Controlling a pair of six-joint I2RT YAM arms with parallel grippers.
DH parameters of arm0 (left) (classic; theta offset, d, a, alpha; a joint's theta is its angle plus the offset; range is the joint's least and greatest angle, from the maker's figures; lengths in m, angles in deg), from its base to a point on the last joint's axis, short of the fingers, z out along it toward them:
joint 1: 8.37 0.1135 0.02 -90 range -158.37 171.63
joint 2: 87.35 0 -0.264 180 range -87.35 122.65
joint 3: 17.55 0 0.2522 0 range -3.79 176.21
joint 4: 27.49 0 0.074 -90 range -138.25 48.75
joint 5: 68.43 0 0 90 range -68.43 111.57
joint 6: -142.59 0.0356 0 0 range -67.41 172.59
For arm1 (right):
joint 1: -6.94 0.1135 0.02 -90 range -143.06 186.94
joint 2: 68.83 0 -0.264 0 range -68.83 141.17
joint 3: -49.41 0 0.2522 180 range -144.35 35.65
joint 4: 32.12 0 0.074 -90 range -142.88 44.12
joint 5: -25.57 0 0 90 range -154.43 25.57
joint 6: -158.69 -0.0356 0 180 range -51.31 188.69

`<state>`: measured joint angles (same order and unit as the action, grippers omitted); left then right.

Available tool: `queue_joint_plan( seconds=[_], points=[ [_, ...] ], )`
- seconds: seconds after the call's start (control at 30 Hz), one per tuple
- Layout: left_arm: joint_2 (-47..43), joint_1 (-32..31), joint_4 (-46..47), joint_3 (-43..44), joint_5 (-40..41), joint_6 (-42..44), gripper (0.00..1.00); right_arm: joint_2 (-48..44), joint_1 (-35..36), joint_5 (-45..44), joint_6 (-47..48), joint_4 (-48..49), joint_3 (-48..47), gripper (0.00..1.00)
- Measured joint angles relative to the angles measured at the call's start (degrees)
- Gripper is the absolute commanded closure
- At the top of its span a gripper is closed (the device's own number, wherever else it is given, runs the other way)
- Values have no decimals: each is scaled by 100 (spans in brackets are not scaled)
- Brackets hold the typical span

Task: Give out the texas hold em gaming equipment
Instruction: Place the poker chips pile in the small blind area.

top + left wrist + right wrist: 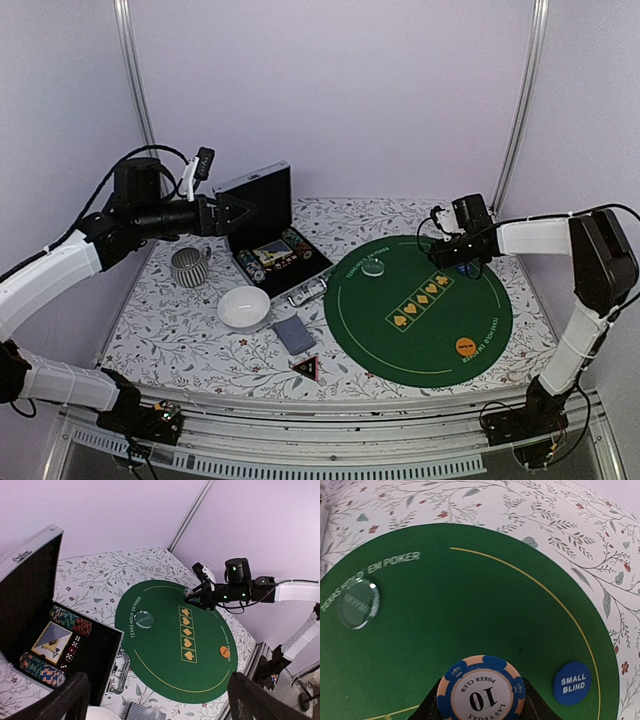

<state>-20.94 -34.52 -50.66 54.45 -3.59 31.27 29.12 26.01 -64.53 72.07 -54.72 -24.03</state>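
My right gripper (481,702) is shut on a blue-and-peach poker chip (481,680) marked 10, held flat just above the far part of the green felt mat (470,605). A blue marker disc (572,683) lies on the mat just right of the chip, and a clear disc (357,603) lies to the far left. An orange disc (466,346) sits near the mat's front edge. The card deck (294,334) and the black triangle (307,368) lie left of the mat. My left gripper (240,210) hangs open and empty, high over the open case with chip rows (70,621).
The black case (262,220) stands open at the back left, with cards and dice among the chips. A white bowl (244,307) stands in front of it and a grey ribbed mug (188,267) to its left. The table's front edge (330,395) runs just past the triangle.
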Motion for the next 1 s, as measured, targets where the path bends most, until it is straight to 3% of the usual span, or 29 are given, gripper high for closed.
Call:
queue_joint_plan(
  seconds=[0.27, 0.47, 1.0],
  points=[
    [-17, 216, -170, -11, 11, 118, 2, 1521, -748, -26, 162, 157, -1075, 99],
    [-17, 315, -214, -11, 11, 142, 2, 2140, -1025, -87, 251, 160, -1718, 99],
    [-17, 389, -232, -11, 11, 144, 2, 2380, -1102, 103, 568, 44, -1880, 98]
  ],
)
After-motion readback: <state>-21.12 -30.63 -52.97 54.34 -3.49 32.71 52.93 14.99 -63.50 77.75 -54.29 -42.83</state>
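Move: Out ahead of the right hand, which already grips the poker chips pile, the bare rim of the green mat in the small blind area lies about 10 cm forward, 7 cm right and 8 cm down. The blue small blind button is roughly 1 cm ahead and 11 cm right, the clear disc 1 cm ahead and 13 cm left, and the card row's club some 5 cm back and 2 cm right, all about 9 cm below. From the left hand, that rim spot is around 21 cm forward, 40 cm right and 30 cm down. Sweeping about 10 cm forward, 7 cm right and 7 cm down, the right hand carries the pile to the mat's far rim line beyond the small blind button, fast at first, then nearly still. Its fingers keep their grip and the wrist turns slightly clockwise; whether the pile touches the mat can't be seen. The open left hand drifts some 2 cm left. ##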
